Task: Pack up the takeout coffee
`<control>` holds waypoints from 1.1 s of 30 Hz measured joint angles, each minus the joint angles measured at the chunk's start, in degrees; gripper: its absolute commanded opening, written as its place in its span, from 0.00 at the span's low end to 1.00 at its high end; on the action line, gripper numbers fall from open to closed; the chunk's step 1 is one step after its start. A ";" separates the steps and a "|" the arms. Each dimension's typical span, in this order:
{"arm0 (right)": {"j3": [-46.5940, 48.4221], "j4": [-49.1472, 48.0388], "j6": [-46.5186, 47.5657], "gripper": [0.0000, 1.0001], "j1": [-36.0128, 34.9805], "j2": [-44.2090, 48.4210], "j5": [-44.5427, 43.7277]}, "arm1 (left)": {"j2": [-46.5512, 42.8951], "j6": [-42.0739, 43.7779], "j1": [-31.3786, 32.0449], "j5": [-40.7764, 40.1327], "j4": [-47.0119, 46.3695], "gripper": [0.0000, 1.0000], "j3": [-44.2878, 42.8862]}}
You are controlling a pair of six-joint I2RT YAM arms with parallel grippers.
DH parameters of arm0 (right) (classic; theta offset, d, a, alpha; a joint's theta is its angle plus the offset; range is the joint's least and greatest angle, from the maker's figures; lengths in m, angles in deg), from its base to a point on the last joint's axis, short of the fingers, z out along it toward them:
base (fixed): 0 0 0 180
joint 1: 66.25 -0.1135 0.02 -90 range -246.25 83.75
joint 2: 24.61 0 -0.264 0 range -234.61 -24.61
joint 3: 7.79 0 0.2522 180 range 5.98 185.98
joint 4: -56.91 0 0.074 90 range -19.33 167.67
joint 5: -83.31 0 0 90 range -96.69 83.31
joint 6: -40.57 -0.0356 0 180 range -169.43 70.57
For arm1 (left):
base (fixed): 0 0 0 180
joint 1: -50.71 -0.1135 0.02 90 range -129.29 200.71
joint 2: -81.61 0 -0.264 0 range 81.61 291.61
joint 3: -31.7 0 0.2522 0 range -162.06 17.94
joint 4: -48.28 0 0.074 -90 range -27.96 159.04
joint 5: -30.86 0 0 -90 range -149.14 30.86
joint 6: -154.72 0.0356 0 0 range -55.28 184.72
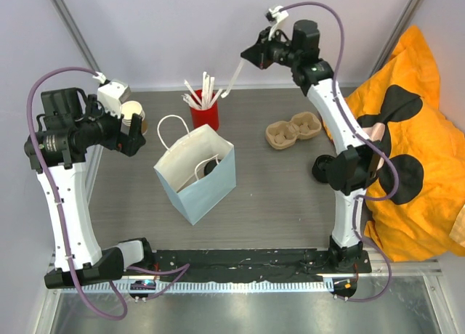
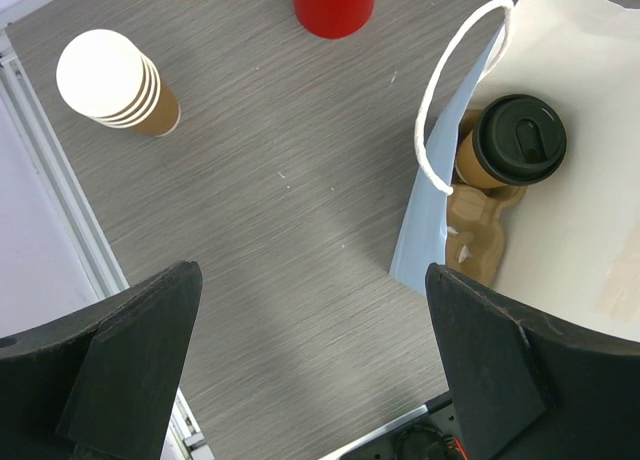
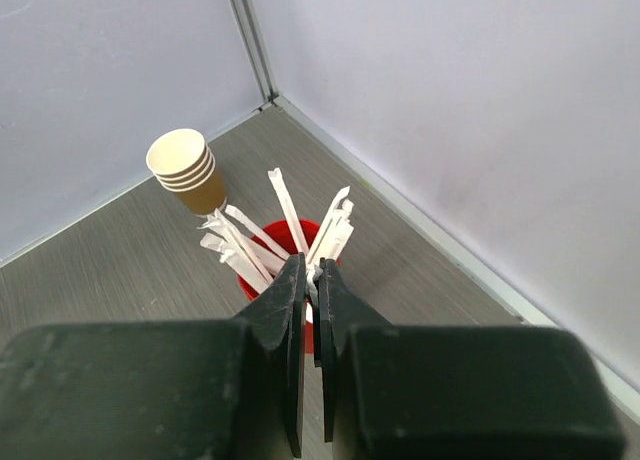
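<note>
The takeout coffee, a tan cup under a black lid, stands in a cardboard carrier inside the open light-blue paper bag. From above, only its dark lid shows in the bag. My left gripper hangs open over bare table, left of the bag, with nothing between its fingers; it also shows in the top view. High over the red cup, my right gripper is shut on a white wrapped stick, which is pinched at the fingertips.
A stack of nested tan cups stands at the back left. The red cup holds several white sticks. An empty moulded carrier lies at the back right, with an orange black-spotted cloth beyond the right arm.
</note>
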 measured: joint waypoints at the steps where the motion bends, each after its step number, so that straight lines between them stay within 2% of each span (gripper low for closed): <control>1: -0.33 0.37 0.26 0.09 0.48 1.29 0.26 | -0.09 -0.02 0.00 0.22 0.00 1.00 -0.02; 11: 0.81 4.46 1.36 0.09 3.91 12.76 4.44 | -1.25 -0.90 0.00 1.57 -0.68 1.00 -0.92; 22: 3.52 10.80 -4.37 0.08 5.18 17.94 21.53 | -2.34 -2.95 0.00 -0.20 -2.27 1.00 -0.94; 28: 3.52 11.41 -7.08 0.08 1.18 19.69 25.29 | -2.34 -4.24 0.00 -2.29 -3.37 1.00 -0.94; 33: 6.16 18.36 -2.03 0.08 -7.61 18.99 21.59 | -2.10 -4.72 0.00 -4.61 -3.74 1.00 -1.46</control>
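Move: The light-blue paper bag stands about 23 cm back and 13 cm to the left of the right hand, its middle some 25 cm lower; a straw already hangs from that hand. The red straw cup is about 14 cm to the hand's left and 3 cm farther out, and the cardboard cup carrier is about 15 cm to its right and level with it, both on the table. From the left hand, the bag lies roughly 17 cm right, 4 cm ahead and well below. Back and up, the right hand carries the pinched straw away from the red cup, about 23 cm back and some 15 cm higher, first veering right and late in the move curving left towards the bag's side. The wrist swings about 30 degrees counter-clockwise until the fingers point left across the bag; they keep their hold. The open, empty left hand rises a couple of centimetres. ##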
